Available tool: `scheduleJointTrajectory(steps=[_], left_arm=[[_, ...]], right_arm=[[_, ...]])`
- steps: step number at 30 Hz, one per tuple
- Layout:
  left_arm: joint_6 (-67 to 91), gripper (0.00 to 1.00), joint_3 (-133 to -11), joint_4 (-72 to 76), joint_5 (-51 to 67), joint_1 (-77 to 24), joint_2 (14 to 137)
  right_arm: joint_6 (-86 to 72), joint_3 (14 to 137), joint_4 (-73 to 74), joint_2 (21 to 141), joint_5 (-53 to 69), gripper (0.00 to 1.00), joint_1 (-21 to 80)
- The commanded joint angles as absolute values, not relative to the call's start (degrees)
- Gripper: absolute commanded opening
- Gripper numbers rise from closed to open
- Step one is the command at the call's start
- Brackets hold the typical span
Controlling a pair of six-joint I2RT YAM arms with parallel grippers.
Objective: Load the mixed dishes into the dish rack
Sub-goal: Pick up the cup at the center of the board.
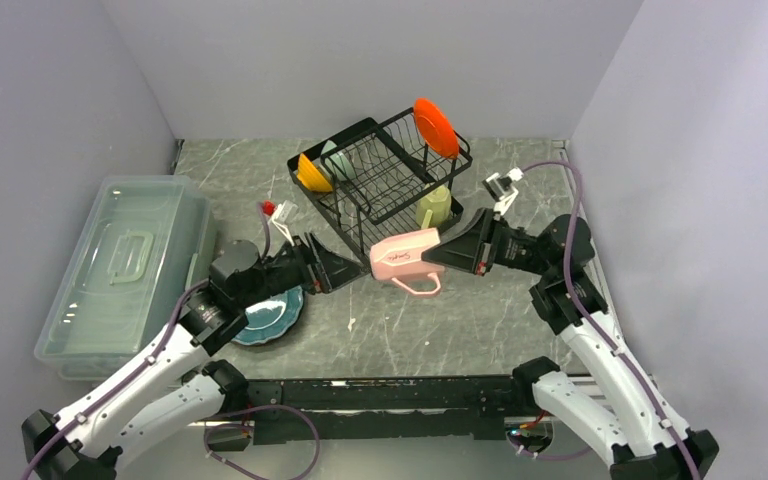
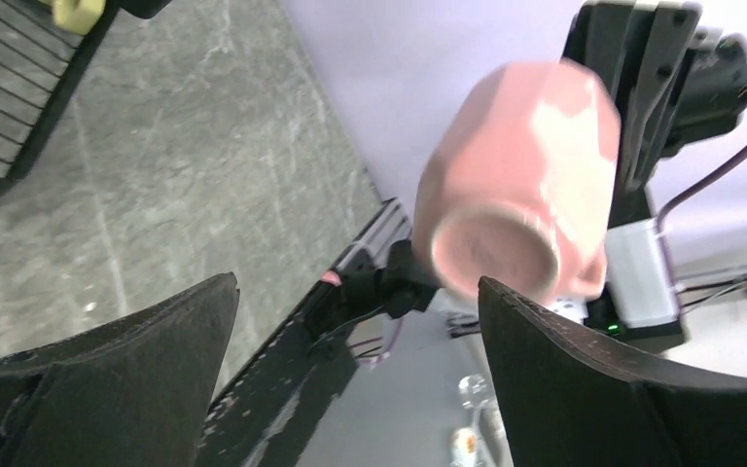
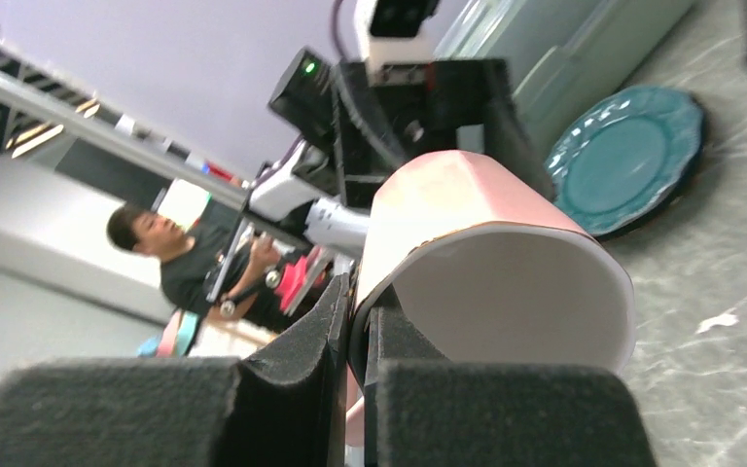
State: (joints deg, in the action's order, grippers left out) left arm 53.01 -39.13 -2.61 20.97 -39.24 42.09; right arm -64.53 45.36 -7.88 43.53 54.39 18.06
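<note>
A pink mug point(image 1: 407, 257) lies on its side in the air in front of the dish rack point(image 1: 385, 175), handle down. My right gripper point(image 1: 438, 252) is shut on its rim, one finger inside the white mouth point(image 3: 506, 302). Opposite it, my left gripper point(image 1: 348, 270) stands wide open, facing the mug's base point(image 2: 491, 255) and holding nothing. The rack holds an orange-red plate point(image 1: 436, 127), an orange-yellow bowl point(image 1: 312, 174), a pale green bowl point(image 1: 335, 158) and a pale yellow mug point(image 1: 434, 207). A teal plate point(image 1: 270, 315) lies on the table, partly under my left arm.
A clear lidded plastic bin point(image 1: 125, 270) stands along the left wall. Pale lavender walls close in the table on three sides. The teal plate point(image 3: 622, 156) and the bin show behind the mug in the right wrist view.
</note>
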Motion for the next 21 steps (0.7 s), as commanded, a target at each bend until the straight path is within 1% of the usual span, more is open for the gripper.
scheduleJointTrajectory(steps=[1, 6, 10, 12, 16, 21], left_arm=[[65.9, 0.99, -37.0, 12.3, 18.6, -39.5, 42.2], [72.3, 0.99, -35.4, 19.4, 18.6, -39.5, 43.0], [78.6, 0.99, -32.2, 28.3, 18.8, -39.5, 43.5], [80.8, 0.99, -31.3, 29.9, 18.9, -39.5, 43.5], [80.9, 0.99, -31.6, 28.0, 18.8, -39.5, 41.5], [78.7, 1.00, -33.2, 20.1, 17.2, -39.5, 35.7]], right_arm=[[-66.7, 49.4, -19.6, 44.5, 51.8, 0.00, 23.7], [-68.4, 49.4, -25.7, 46.3, 50.4, 0.00, 27.5], [-66.0, 49.6, -25.2, 46.9, 47.8, 0.00, 31.7], [-65.1, 49.7, -25.3, 46.9, 46.7, 0.00, 32.7], [-64.4, 50.3, -25.7, 46.2, 45.9, 0.00, 33.5], [-61.0, 52.4, -20.6, 43.3, 43.6, 0.00, 33.6]])
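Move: Right of the open left gripper by about 8 cm, some 4 cm above and 1 cm ahead of its hand point, is the pink cup's middle. The right fingers already pinch the cup by its rim, the cup's middle lying roughly 5 cm left, 1 cm ahead and 4 cm below them; the left gripper is 13 cm left and 8 cm below. From the left hand, the yellow-green mug stands 22 cm ahead, 17 cm right; the blue plate 19 cm left, 1 cm back, both well below. Rising about 6.5 cm with its fingers wide open, the left hand tips its fingertips upward by some 25 degrees, lining them up with the cup's base. The right hand keeps its pinch on the rim and carries the cup up 4.5 cm, left 3.5 cm and a little back towards the left gripper, its wrist turning slightly. The left fingers don't close. ##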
